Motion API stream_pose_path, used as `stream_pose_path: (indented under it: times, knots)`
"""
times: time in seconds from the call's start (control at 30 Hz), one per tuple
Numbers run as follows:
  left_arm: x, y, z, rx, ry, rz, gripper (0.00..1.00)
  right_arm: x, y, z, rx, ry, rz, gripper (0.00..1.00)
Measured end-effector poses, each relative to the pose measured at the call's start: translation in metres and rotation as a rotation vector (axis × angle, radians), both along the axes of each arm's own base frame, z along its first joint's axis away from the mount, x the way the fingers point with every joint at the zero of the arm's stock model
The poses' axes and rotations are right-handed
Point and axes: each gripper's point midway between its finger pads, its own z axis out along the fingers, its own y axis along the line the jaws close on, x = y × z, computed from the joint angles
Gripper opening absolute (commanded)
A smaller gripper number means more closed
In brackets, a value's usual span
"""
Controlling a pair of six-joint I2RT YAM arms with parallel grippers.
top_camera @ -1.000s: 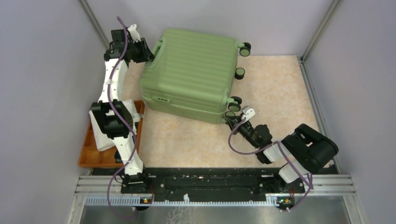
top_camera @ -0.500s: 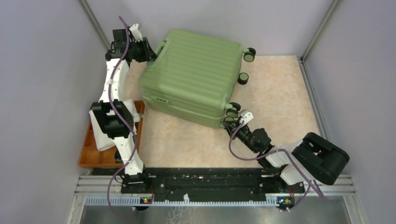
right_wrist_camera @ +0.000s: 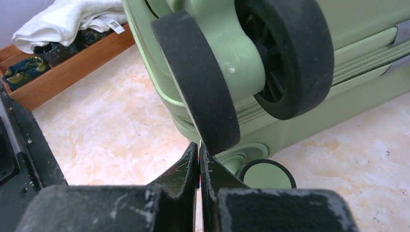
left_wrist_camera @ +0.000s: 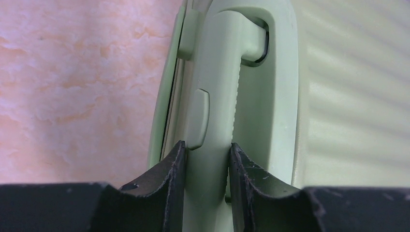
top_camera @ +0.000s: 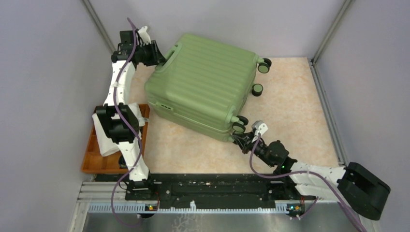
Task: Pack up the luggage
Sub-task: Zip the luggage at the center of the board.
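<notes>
The luggage [top_camera: 203,84], a light-green ribbed hard-shell suitcase, lies closed on the table, skewed. My left gripper [top_camera: 159,57] is at its far-left end, shut on the green handle [left_wrist_camera: 217,96]; both fingers [left_wrist_camera: 171,188] clamp the handle bar. My right gripper [top_camera: 240,139] is at the near right corner, jaws closed with nothing between them, tips just under a black wheel [right_wrist_camera: 198,77] of the luggage [right_wrist_camera: 358,58]. Another wheel [right_wrist_camera: 268,175] lies low beside the fingers.
An orange-brown tray [top_camera: 92,162] with a white towel [top_camera: 104,133] sits at the left edge under the left arm; it also shows in the right wrist view [right_wrist_camera: 72,67]. Two wheels [top_camera: 264,67] stick out on the luggage's right. Grey walls enclose the table.
The luggage has turned and shifted, its wheels moving toward the near edge. My left gripper moved with the handle. My right arm stretched out lower, its gripper following the near wheel.
</notes>
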Motion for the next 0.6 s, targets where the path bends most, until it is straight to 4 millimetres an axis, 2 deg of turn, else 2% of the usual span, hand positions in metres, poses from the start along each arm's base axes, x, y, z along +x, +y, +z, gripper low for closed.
stream_pose_path:
  times: [0.13, 0.27, 0.6]
  knots:
    - [-0.003, -0.006, -0.002, -0.006, 0.016, -0.010, 0.00, -0.005, -0.005, -0.002, -0.018, 0.010, 0.003, 0.00]
    - [-0.003, -0.008, -0.002, -0.004, 0.017, -0.012, 0.00, -0.008, 0.001, -0.010, -0.037, 0.027, 0.030, 0.00]
    - [0.010, -0.027, 0.007, 0.046, -0.065, -0.011, 0.00, -0.034, 0.047, -0.011, -0.037, 0.046, 0.158, 0.00]
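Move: Your left fingers already grip the luggage's handle; the luggage's middle lies about 16 cm to their right, 9 cm back and some 14 cm below. The shut right fingertips are at the near right corner, its upper wheel pair about 4 cm ahead, 1 cm right and 3 cm above. From the right hand, the low corner wheel lies some 7 cm ahead and 8 cm lower, and the luggage's middle about 21 cm ahead and 14 cm left at roughly hand height. Swing the luggage clockwise with both arms: with the right fingers kept shut beside the near wheels, dip about 1 cm, then push the corner left about 5 cm while drawing back some 3 cm, turning the hand slightly counter-clockwise. Keep the left grip on the handle and draw it about 3 cm right, easing forward and slightly up late on. ##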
